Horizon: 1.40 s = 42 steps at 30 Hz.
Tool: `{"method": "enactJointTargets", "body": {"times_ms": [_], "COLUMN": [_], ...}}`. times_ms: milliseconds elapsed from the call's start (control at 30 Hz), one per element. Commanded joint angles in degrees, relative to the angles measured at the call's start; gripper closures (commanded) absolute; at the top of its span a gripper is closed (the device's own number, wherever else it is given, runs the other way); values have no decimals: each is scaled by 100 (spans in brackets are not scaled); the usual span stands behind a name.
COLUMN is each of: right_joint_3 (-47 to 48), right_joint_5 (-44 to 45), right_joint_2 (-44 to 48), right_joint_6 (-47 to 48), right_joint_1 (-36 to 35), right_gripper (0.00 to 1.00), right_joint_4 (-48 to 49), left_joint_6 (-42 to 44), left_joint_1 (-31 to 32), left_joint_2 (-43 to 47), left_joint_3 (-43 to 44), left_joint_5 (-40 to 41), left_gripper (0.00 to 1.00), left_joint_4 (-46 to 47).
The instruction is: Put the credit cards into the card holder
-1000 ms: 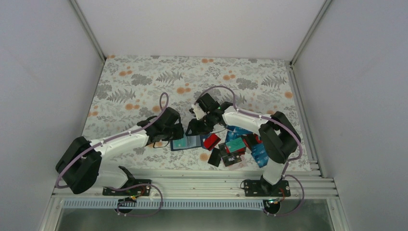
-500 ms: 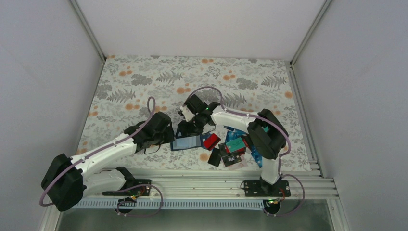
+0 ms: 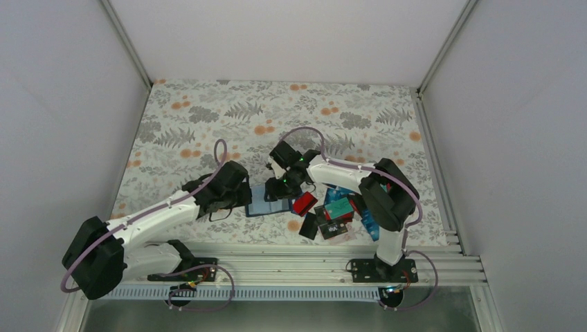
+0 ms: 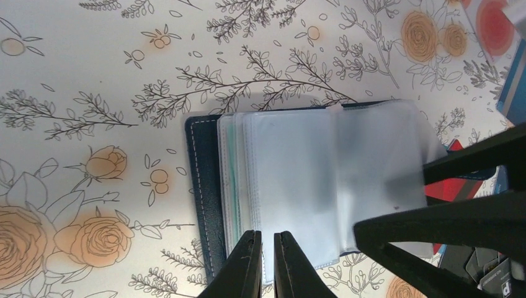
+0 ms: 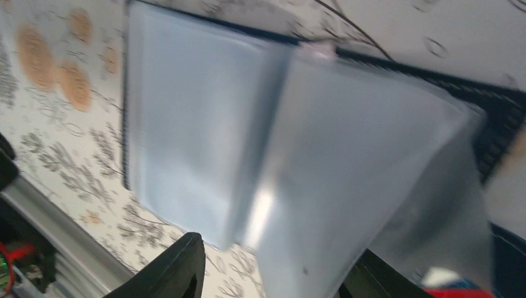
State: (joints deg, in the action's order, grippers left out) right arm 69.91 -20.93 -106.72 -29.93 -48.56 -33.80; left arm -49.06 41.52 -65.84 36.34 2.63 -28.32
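Observation:
The card holder (image 3: 268,205) lies open on the floral cloth, its navy cover (image 4: 201,186) on the left and its clear sleeves (image 4: 298,180) fanned out. My left gripper (image 4: 267,243) is shut, its tips over the near edge of the sleeves. My right gripper (image 5: 276,273) is open, its fingers (image 5: 180,267) on either side of a clear sleeve page (image 5: 347,186) that stands raised and blurred. The credit cards (image 3: 339,211) sit in a loose pile right of the holder, with a red card (image 4: 456,186) closest to it. A thin teal edge (image 4: 232,167) shows among the left sleeves.
The right arm's black fingers (image 4: 446,217) cross the left wrist view at the lower right. A blue card (image 4: 512,87) lies at the right edge there. The aluminium rail (image 3: 277,252) runs along the table's near edge, and white walls close in both sides.
My left arm has drawn back to the left, off the holder's middle. The right gripper has come down lower over the holder and spread wider, and a sleeve page has lifted.

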Motion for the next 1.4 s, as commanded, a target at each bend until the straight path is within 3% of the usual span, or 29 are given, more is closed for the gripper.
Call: {"method": "enactJointTargets", "body": {"times_ms": [0, 367, 533, 800, 967, 1267, 1367], "right_joint_3": [-319, -1027, -1651, -2639, -3053, -3703, -3775], "right_joint_5": [397, 773, 915, 882, 1114, 1012, 848], "right_joint_2": [491, 1813, 2454, 3505, 3891, 4461, 4520], "right_joint_6": [87, 223, -31, -558, -920, -1638, -1878], "right_joint_1": [112, 543, 769, 1083, 1296, 1884, 1887], "right_gripper": [48, 41, 34, 19, 16, 15, 5], "right_joint_4": [-177, -501, -653, -1137, -1421, -1575, -1673], "left_joint_6": [67, 538, 920, 1504, 1809, 2132, 2269], "left_joint_1": [-21, 120, 347, 1081, 1527, 1715, 1749], "left_joint_2": [-154, -400, -631, -1739, -2498, -3429, -3453], "left_joint_3": [-79, 224, 359, 1042, 1540, 2175, 2204], "left_joint_5": [-130, -384, -808, -1564, -1760, -2285, -2086], "left_gripper": [93, 92, 86, 75, 65, 61, 60], "left_joint_4": [277, 686, 1208, 1688, 1853, 2097, 1999]}}
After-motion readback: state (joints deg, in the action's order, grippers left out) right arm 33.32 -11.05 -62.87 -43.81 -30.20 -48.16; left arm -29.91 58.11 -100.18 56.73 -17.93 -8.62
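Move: The black VIP card lies about 19 cm to the right of the right hand, 8 cm back and 4 cm lower; the green card is some 20 cm right and 2 cm back, and the red card 10 cm right, about level. From the left hand, the plain black card is about 20 cm right, 7 cm back and 6 cm lower, with the red card 18 cm right and level, and the card holder's middle 8 cm right and level. Sweeping right and somewhat back, both hands leave the card holder for the loose cards. The right goes some 22 cm, arching up over the way and sinking again above the VIP card, turning clockwise and opening wide. The left dips a little, then follows about 21 cm to near the plain black card, turning clockwise some 45 degrees while its nearly shut fingers part. ##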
